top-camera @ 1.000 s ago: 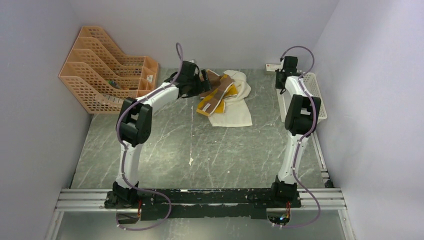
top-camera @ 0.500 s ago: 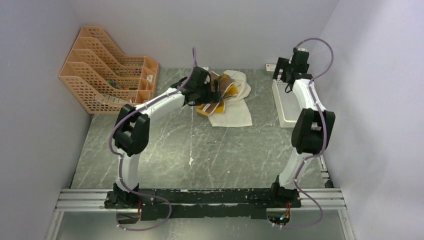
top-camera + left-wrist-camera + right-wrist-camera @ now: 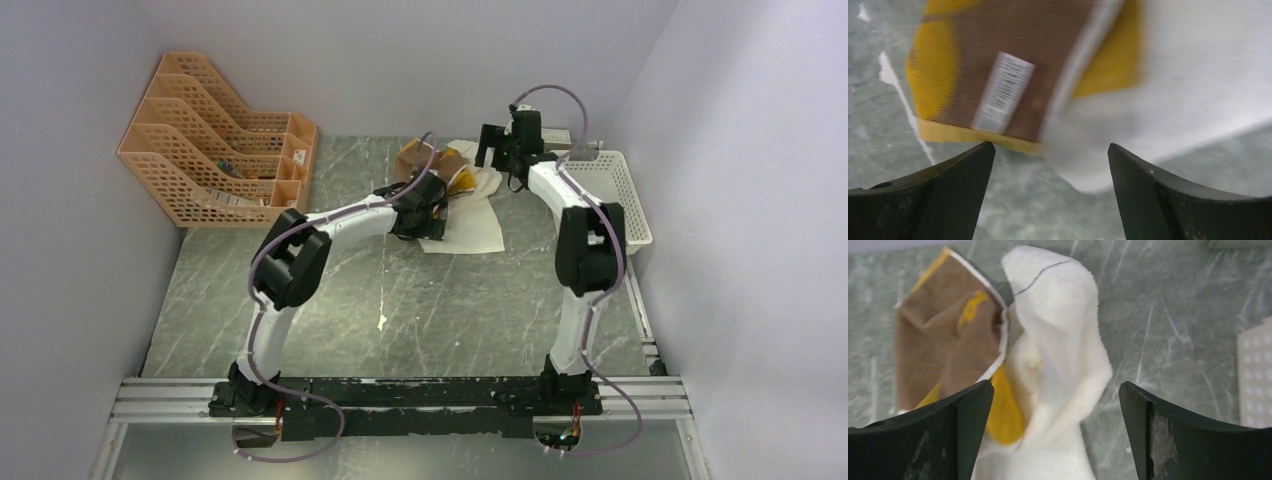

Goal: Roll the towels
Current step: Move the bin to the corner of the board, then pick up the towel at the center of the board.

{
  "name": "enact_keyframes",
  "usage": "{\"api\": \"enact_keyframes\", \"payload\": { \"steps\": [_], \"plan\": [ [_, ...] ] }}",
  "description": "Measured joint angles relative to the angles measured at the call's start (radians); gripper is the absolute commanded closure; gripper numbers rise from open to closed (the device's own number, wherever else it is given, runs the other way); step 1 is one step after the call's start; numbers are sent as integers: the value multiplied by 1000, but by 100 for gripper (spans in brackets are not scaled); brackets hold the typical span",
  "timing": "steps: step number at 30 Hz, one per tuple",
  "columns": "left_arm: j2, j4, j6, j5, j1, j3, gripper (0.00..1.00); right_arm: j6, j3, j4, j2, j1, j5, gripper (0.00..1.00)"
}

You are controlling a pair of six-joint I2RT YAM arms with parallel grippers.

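Two towels lie crumpled together at the back of the table. The brown towel (image 3: 412,160) with a mustard-yellow side (image 3: 1013,70) rests partly on the larger cream-white towel (image 3: 478,228). My left gripper (image 3: 437,212) hovers open at the pile's near edge, with bare table and the white towel's hem (image 3: 1168,100) between its fingers (image 3: 1050,146). My right gripper (image 3: 490,150) hangs open above the far end of the pile. A raised fold of the white towel (image 3: 1058,315) stands between its fingers (image 3: 1056,384), untouched, and the brown towel (image 3: 933,345) lies to its left.
An orange file rack (image 3: 215,140) stands at the back left. A white perforated basket (image 3: 612,195) sits along the right wall and shows at the right edge of the right wrist view (image 3: 1255,375). Grey walls close in on the back and both sides.
My right arm has swung left from over the white basket to above the towels, and its jaws have opened. My left gripper has slid nearer along the pile, staying open.
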Motion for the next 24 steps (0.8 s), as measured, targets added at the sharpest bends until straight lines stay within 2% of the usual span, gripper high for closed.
{"api": "enact_keyframes", "payload": {
  "steps": [3,6,9,12,15,17,20,21,22,23,24],
  "plan": [
    [76,-21,-3,-31,58,0,17,11,119,-39,157,-8,-20,2],
    [80,-12,-5,-46,131,-1,26,12,290,-90,298,-11,-44,6],
    [58,23,-12,-39,201,-43,32,10,433,-127,394,-11,-66,16],
    [-8,44,-14,-27,261,-143,32,8,457,-147,422,-10,-82,33],
    [-63,39,-12,-13,309,-207,31,11,442,-163,425,-9,-104,37],
    [-91,38,-7,-1,327,-224,30,13,434,-170,425,-10,-119,43],
    [-130,36,-2,20,337,-228,29,14,430,-183,428,-7,-150,36],
    [-148,37,1,28,338,-228,29,13,435,-190,433,-5,-154,36],
    [-162,38,2,34,340,-228,28,10,447,-202,441,-3,-157,41],
    [-175,39,5,40,342,-227,28,5,470,-220,458,0,-158,50],
    [-188,40,5,48,343,-225,28,-3,500,-240,479,4,-158,67]
  ]
}}
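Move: The brown towel's tagged end lies about 6 cm ahead of the left hand, 4 cm to its left and 5 cm below; the white towel's flat part is some 6 cm ahead and 8 cm to the right. For the right hand, the white towel's bunched end is roughly 8 cm ahead, 2 cm left and 12 cm down. The brown towel's middle lies 13 cm to its left and 5 cm ahead, the bin 21 cm right and 4 cm back. Drop the left gripper about 4 cm beside the brown towel's tagged end and sweep it left some 16 cm with a little forward, narrowing the fingers partway and dragging the towel along, then lift clear. Meanwhile sink the right gripper some 10 cm, reaching forward then slightly left onto the white towel's bunched end, tipping it further down and partly closing the fingers astride it. ##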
